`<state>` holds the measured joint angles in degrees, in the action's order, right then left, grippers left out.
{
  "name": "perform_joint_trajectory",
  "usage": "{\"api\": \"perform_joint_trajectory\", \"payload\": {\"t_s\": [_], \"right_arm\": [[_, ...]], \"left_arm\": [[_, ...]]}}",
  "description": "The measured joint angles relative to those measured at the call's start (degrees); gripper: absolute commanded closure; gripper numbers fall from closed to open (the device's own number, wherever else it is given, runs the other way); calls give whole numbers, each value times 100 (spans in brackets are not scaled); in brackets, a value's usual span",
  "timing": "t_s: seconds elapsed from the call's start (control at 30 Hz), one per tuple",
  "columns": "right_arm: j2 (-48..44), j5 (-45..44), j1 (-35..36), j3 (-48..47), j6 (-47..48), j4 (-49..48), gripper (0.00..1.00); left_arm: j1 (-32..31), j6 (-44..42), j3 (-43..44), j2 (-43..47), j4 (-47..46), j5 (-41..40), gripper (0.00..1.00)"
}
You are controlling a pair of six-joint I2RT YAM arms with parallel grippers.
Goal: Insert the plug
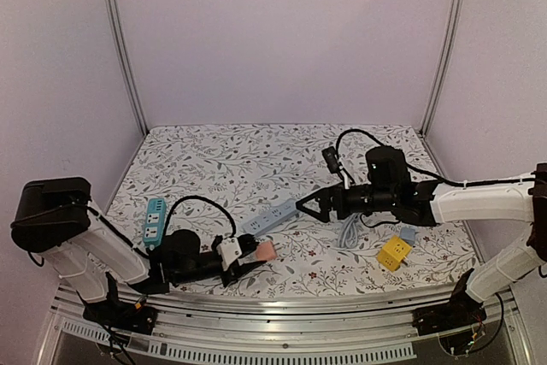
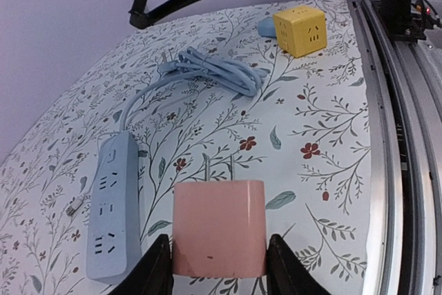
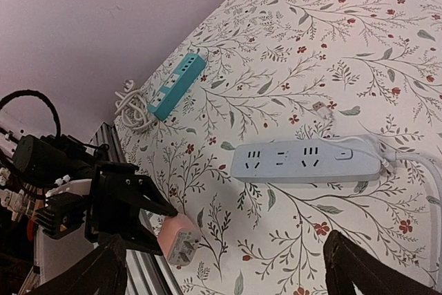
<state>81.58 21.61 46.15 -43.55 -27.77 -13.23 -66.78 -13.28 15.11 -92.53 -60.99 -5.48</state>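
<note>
The pink plug (image 2: 219,226) has two metal prongs pointing away from the wrist. My left gripper (image 2: 219,262) is shut on its sides and holds it low over the table near the front edge (image 1: 265,250). The pale blue power strip (image 1: 269,218) lies flat just beyond and left of the plug (image 2: 112,212), sockets facing up (image 3: 307,160). My right gripper (image 1: 301,205) hovers open by the strip's right end. Nothing sits between its spread fingers (image 3: 103,271).
A teal power strip (image 1: 154,221) with a coiled white cord lies at the left. A yellow cube socket (image 1: 394,253), a small blue piece (image 1: 408,233) and the strip's bundled cable (image 2: 207,70) lie at the right. The metal rail (image 1: 282,301) borders the front.
</note>
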Motion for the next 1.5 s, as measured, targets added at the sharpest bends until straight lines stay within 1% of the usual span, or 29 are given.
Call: {"api": "perform_joint_trajectory", "payload": {"t_s": [0.27, 0.53, 0.67, 0.9, 1.17, 1.4, 1.5], "right_arm": [[-4, 758, -17, 136, -66, -282, 4], [-227, 1237, -17, 304, -262, -518, 7], [-352, 1486, -17, 332, -365, -669, 11], [-348, 1840, -15, 356, -566, -796, 23], [101, 2055, 131, 197, -699, -708, 24], [267, 2159, 337, -11, -713, -619, 30], [348, 2210, 352, -52, -719, -601, 34]], "left_arm": [[-42, -181, -197, 103, -463, 249, 100], [-160, -251, -315, 946, -448, 407, 100], [-212, -271, -315, 1163, -391, 529, 100], [-361, -372, -160, 1228, 9, 522, 100], [-409, -664, 236, 1228, 356, 68, 100], [-409, -833, 553, 1139, 551, -50, 100], [-411, -905, 737, 988, 640, -98, 100]]}}
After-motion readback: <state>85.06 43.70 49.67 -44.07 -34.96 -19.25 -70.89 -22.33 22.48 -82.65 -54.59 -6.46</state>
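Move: The left hand holds the pink plug just past its fingertips, prongs away from it; the open right gripper that it is taken to lies about 8 cm ahead, 15 cm to the right and 9 cm higher. From the right hand, the plug is some 7 cm back, 11 cm to the left and 10 cm below. On the table, about 16 cm below the right hand, the grey power strip lies 5 cm ahead and 10 cm left, the grey cord coil 3 cm ahead and 12 cm right. The left hand keeps its grip on the pink plug and lifts it nearly 9 cm, drawing back about 4 cm on the way up, then easing forward again and to the right so the prongs go towards the right gripper. The right hand meets it by coming back some 7 cm and to the left, rising slightly and dipping again while turning about 20 degrees counter-clockwise, and its wide-open fingers close by roughly a quarter as they come up to the prong end; contact there can't be made out. ##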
